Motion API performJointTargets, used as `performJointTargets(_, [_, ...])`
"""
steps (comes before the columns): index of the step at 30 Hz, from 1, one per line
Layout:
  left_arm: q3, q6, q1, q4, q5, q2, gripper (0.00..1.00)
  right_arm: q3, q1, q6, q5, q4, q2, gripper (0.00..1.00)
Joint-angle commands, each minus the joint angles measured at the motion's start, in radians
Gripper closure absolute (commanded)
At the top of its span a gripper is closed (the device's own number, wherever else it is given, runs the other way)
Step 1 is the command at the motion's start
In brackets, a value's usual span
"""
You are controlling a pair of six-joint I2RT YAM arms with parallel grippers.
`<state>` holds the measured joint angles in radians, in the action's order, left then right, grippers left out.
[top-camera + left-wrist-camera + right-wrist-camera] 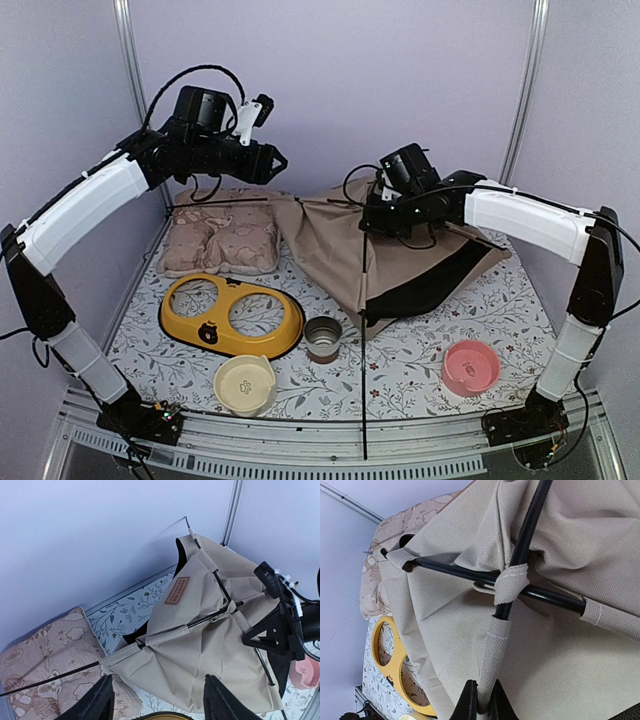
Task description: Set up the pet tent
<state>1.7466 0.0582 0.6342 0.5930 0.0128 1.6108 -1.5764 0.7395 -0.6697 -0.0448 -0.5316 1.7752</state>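
The tan pet tent lies half collapsed at the back right of the mat. Its thin black poles cross under a fabric loop. One pole juts toward the front edge, and another reaches left over the cushion. A brown label shows on the tent. My right gripper is shut on a fabric pole sleeve of the tent, just below the crossing. It sits on top of the tent. My left gripper hangs open in the air left of the tent, its fingers holding nothing.
A pinkish patterned cushion lies at the back left. In front stand a yellow two-hole bowl holder, a metal cup, a cream bowl and a pink bowl. Purple walls close in the back and sides.
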Motion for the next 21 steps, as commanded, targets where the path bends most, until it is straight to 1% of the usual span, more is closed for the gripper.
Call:
performJointTargets(1, [0.074,-0.057,-0.009,0.048,0.009,-0.011,0.39,-0.099,0.011,0.146,-0.053,-0.054,-0.071,1.0])
performJointTargets(5, [0.073,-0.07,-0.007,0.045,0.022,-0.028,0.39,-0.128,0.011,0.231,-0.055,-0.077,-0.1,1.0])
performJointTargets(12, [0.053,-0.106,0.001,0.044,0.028,-0.052,0.4,-0.149,0.018,0.411,0.012,-0.07,-0.169,1.0])
performJointTargets(18, [-0.005,-0.136,0.04,0.031,0.029,-0.096,0.4,-0.132,0.049,0.524,0.01,-0.073,-0.23,1.0])
performJointTargets(21, [-0.033,-0.131,0.061,0.03,0.029,-0.123,0.4,-0.149,0.053,0.56,-0.009,-0.084,-0.237,1.0])
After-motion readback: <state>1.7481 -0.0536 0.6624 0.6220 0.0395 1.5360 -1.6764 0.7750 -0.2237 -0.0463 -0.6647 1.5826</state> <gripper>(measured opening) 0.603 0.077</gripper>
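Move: Pinched in the right fingers is the sleeved tent pole; the pole crossing lies about 7 cm ahead and near the same height, the tent's near-left corner roughly 9 cm ahead, 20 cm left and 5 cm lower, the metal cup about 11 cm back, 10 cm left and 18 cm below. From the open left hand that corner is some 9 cm ahead, 1 cm right and 19 cm below, the cushion around 12 cm ahead, 12 cm left and 31 cm below. Hoisting the tent by its pole sleeve, the right hand keeps its closed grip and rises about 11 cm, drawing back some 4 cm late in the lift while the wrist tips its fingers upward and swings them counter-clockwise. The left hand, still open and holding nothing, rises about 3 cm above the near-left corner, pauses, then eases back a couple of centimetres. ##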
